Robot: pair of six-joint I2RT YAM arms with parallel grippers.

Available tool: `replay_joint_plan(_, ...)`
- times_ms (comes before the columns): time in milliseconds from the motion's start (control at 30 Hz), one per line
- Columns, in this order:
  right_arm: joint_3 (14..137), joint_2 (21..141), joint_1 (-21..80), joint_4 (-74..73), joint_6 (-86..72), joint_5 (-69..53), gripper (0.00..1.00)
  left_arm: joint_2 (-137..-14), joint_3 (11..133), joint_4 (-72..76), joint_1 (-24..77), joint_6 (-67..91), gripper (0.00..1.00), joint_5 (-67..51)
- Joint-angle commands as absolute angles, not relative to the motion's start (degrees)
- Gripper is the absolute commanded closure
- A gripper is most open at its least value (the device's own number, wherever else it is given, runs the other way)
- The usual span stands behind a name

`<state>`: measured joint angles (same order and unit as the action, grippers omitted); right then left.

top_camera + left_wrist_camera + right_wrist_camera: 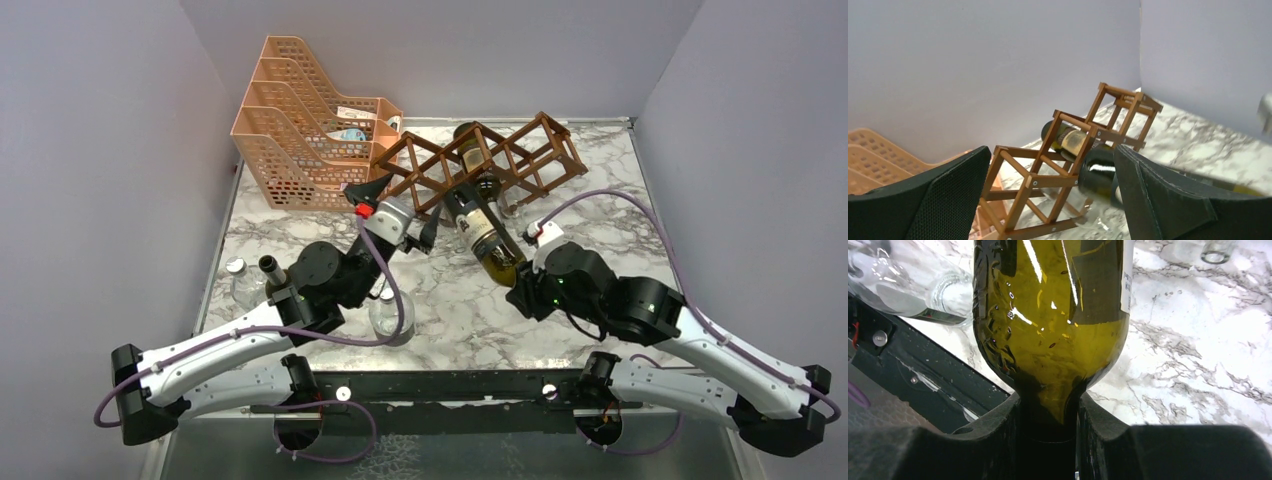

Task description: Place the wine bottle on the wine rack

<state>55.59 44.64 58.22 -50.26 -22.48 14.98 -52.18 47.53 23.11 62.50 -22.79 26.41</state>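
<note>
The reddish-brown wine rack [500,160] stands at the back of the marble table, and one labelled bottle [470,140] lies in it. My right gripper [527,287] is shut on the neck of a green wine bottle [487,237], which lies slanted with its base at the rack's front. In the right wrist view the neck sits between my fingers [1050,432] and the body [1048,315] fills the frame. My left gripper [400,212] is open at the rack's left end. In the left wrist view the rack [1048,180] and the held bottle's dark base [1098,172] show between its pads.
A peach-orange perforated file tray [300,120] stands at the back left. A dark bottle [272,270] and clear glass bottles [238,275] [385,312] stand near the left arm. A clear bottle [908,285] shows in the right wrist view. Grey walls enclose the table.
</note>
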Motion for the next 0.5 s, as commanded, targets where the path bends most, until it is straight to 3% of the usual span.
replay_joint_plan(0, 54.63, 46.19, 58.23, -37.00, -21.97, 12.96, 0.99, -50.55, 52.85, 15.47, 62.66, -7.79, 0.01, 33.44)
replay_joint_plan(467, 49.39, 61.39, 58.22, -15.91, -28.62, 13.19, 0.99, -46.95, 65.81, -13.90, 62.65, 1.36, 0.01, 33.22)
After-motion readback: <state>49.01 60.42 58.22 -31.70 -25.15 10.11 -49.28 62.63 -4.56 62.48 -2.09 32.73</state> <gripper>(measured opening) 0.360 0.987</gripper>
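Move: My right hand holds the wine bottle by its neck, its base pointing forward and left. The empty left slot of the wine rack lies about 20 cm ahead, 15 cm to the left and some 8 cm below that hand. The racked bottle lies level with that slot, some 9 cm to its right; the capped glass bottle stands about 6 cm back and 24 cm left of my right hand. From my empty left hand, the slot is roughly 10 cm ahead, 4 cm right and 25 cm below. I bring my right hand left about 7 cm and down some 6 cm, also easing it slightly forward, so the bottle's base swings across in front of the rack towards its left slot; those fingers keep their hold on the neck. My open left hand backs clear, going left and up about 3 cm each while its pointing direction tips downward some 20 degrees. ##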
